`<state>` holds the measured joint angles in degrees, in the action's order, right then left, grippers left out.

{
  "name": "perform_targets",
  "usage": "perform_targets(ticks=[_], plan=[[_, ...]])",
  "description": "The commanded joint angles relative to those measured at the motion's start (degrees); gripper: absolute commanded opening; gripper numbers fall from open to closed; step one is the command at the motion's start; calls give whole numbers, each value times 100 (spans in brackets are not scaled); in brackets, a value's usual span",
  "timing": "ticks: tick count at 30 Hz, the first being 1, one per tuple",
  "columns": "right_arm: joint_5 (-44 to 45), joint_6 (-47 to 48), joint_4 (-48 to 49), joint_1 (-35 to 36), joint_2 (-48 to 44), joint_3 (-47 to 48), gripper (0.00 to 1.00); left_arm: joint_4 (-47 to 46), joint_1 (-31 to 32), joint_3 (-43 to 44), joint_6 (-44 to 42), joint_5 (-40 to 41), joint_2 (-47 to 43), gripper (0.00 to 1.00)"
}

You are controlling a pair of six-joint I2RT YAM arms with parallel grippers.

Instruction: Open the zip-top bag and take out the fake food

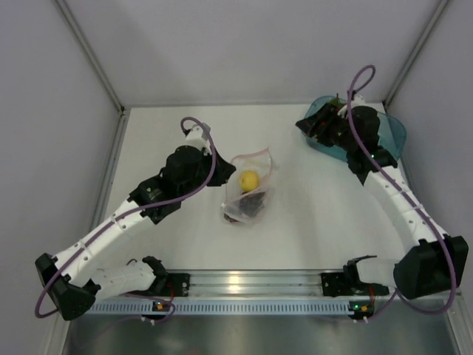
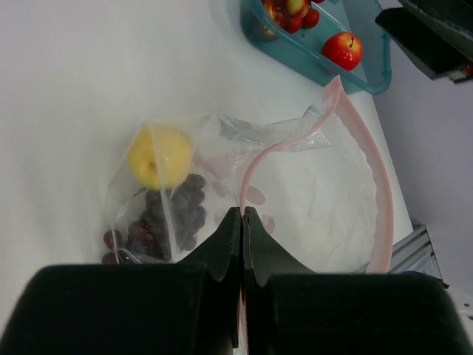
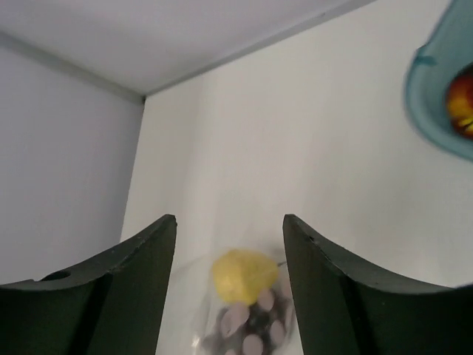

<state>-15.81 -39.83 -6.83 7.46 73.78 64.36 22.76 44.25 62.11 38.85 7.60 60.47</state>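
The zip-top bag (image 1: 251, 191) lies in the middle of the table, its mouth pulled open. My left gripper (image 1: 226, 171) is at its left side, shut on the pink zip strip (image 2: 242, 194); the other strip (image 2: 375, 192) arcs away to the right. A yellow lemon (image 2: 159, 155) and dark grapes (image 2: 159, 222) lie inside the bag. My right gripper (image 1: 309, 132) hovers at the teal tub (image 1: 388, 133), open and holding nothing (image 3: 229, 222). The lemon (image 3: 244, 274) and grapes (image 3: 255, 325) show far beyond its fingers. A red apple (image 2: 343, 49) and red berries (image 2: 295, 16) sit in the tub.
The teal tub (image 2: 314, 55) stands at the back right corner, near the side wall. White walls enclose the table on the left, back and right. A metal rail (image 1: 251, 281) runs along the near edge between the arm bases.
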Motion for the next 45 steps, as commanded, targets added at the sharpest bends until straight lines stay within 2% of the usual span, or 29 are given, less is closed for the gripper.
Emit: perform_targets(ticks=[1,3,4,7,10,16,19,24,29,33,35,39,43,45], plan=[[786,204,-450,1130,-847,200,60,-193,22,328,52,137,114,0],[1219,379,-826,1633,-970,445,58,-246,22,390,87,154,167,0],[1543,423,-933,2123,-1023,524,53,-307,22,399,114,172,202,0],[2265,327,-1312,2915,-1067,823,44,-509,40,381,228,234,246,0],[2844,240,-1469,3724,-971,999,42,-720,57,302,395,234,307,0],[3864,-85,-1803,4701,-365,1360,30,-1010,145,258,641,347,475,0],[4382,-314,-1875,4921,-101,1422,25,-1072,224,223,790,653,466,0],[4727,-683,-1673,5072,31,1071,16,-1221,435,48,1019,1129,326,0],[5026,-850,-1690,5081,242,1114,14,-1380,619,-102,1142,1209,264,0],[5421,-1035,-1699,5072,523,1333,9,-1590,988,-312,1274,1751,98,0],[5440,-1158,-1655,5063,698,1421,8,-1801,1251,-436,1300,1938,-70,0],[5466,-1325,-1620,5072,1033,1510,6,-1793,1349,-489,1362,2053,-123,0],[5545,-1544,-1348,5116,1051,968,3,-1784,1349,-576,1345,2298,-237,0],[5615,-1571,-857,5194,894,606,3,-1793,1350,-621,1318,2448,-351,0]])
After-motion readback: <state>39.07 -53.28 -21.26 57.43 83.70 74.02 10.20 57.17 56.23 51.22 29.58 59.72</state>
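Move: The open bag mouth is the right hand's goal: about 8 cm back, 17 cm to its left and 8 cm lower. Inside the bag, the yellow apple lies roughly 4 cm back, 18 cm left and 18 cm below that hand; the grapes are some 7 cm nearer the base than the apple. The teal bin's middle is about 14 cm ahead and 22 cm right, 19 cm down. From the left hand, the mouth is about 6 cm ahead, 6 cm right and 8 cm lower. Leftward and back, the right hand swings away from the bin about 18 cm to its left, first rising some 8 cm, then sinking about 12 cm and easing forward 4 cm into the bag's mouth while its half-open, empty fingers shut. The left keeps its pinch on the pink rim, drifting a little right and rolling its left side down. ##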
